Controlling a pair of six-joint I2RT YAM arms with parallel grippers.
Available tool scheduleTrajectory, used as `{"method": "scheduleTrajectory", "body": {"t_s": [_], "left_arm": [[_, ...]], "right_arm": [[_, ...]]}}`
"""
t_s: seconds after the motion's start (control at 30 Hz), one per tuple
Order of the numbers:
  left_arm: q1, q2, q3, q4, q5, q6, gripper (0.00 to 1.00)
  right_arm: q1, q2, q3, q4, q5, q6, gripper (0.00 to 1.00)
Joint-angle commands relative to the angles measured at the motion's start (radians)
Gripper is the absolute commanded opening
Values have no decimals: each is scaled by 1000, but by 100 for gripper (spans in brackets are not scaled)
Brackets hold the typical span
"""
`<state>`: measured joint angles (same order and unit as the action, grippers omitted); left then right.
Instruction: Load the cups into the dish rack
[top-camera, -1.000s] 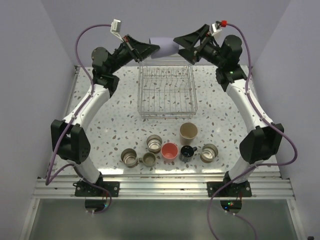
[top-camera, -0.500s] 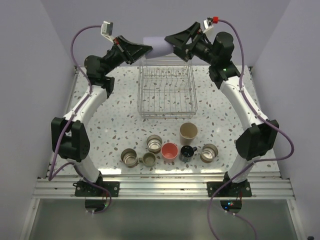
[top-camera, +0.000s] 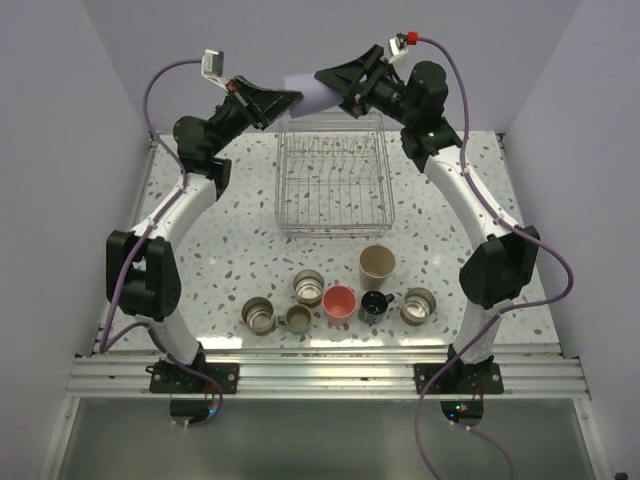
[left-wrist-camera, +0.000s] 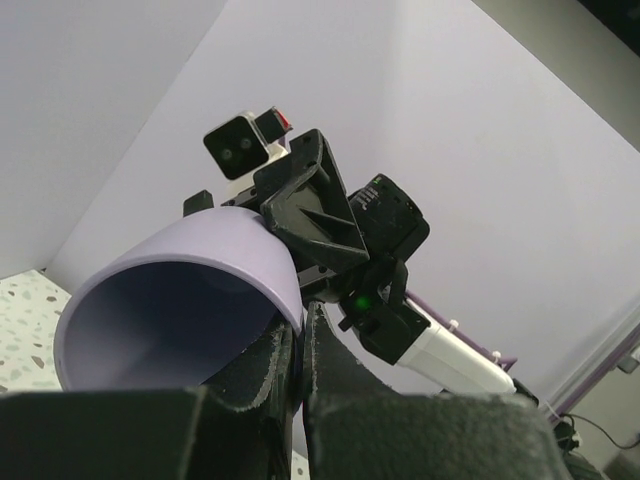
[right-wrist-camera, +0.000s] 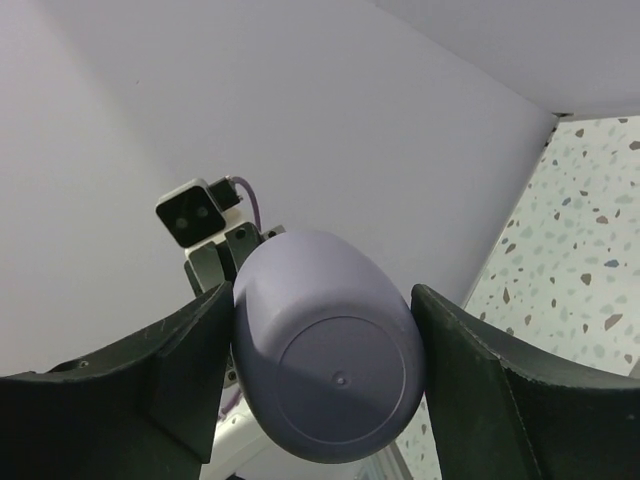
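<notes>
High above the dish rack (top-camera: 333, 228), the lavender cup (top-camera: 308, 92) lies on its side between both grippers. My left gripper (top-camera: 288, 98) is shut on its rim, one finger inside (left-wrist-camera: 262, 368) and one outside the wall of the cup (left-wrist-camera: 190, 300). My right gripper (top-camera: 328, 80) straddles the cup's base (right-wrist-camera: 330, 350), and its fingers (right-wrist-camera: 180, 370) press both sides. On the table near the arms stand the tan cup (top-camera: 377, 264), the coral-pink cup (top-camera: 339, 301), the black mug (top-camera: 374, 305) and several metal cups (top-camera: 308, 286).
The rack holds only its tines. The row of cups stands between the rack and the arm bases. The lavender back wall is close behind both grippers, and side walls hem in the table.
My right gripper has moved left onto the cup's base and its jaws have narrowed onto it. The left gripper has moved left a little, still holding the rim.
</notes>
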<state>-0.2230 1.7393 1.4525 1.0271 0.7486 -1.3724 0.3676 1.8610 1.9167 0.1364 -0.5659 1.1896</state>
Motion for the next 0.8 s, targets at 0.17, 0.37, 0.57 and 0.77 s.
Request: {"method": "scheduleTrajectory", "body": {"t_s": [0.17,0.37,0.57,0.77], "left_arm": [[-64,-47,-30,-102,-149,167,0],[-62,-76,-12,-365,-138,294,38],[-46,-139,94,-928,-301,663,70],[-30,-220,99,-1254,-504,852,84]], "right_arm": [[21,43,28,-26,-22,-8,30],[17,66,60,-188,7,-123,0],[-31,32,32,-368,110,-294,0],[-61,56,129,-604,352,-510,0]]}}
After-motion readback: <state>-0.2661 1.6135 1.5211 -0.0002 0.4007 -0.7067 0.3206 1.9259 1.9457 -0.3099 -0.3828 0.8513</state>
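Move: Both hands still hold the purple cup high up, the left at its rim and the right around its base end. The dish rack's middle lies roughly 9 cm ahead of the right hand, level with it sideways and about 39 cm below. From the left hand the rack is about 14 cm ahead, 9 cm to the right and 40 cm below. The tan cup stands some 16 cm back and 13 cm to the right of the right hand, about 40 cm below. Down and somewhat forward, both hands sink together towards the dish rack before parting. The left fingers open wide and let go of the rim; that hand drops about 11 cm in all, its fingers swinging down and forward, and finally veers left. The right keeps its grip on the base end, descends some 13 cm, tips its fingers down and drifts right near the end. ##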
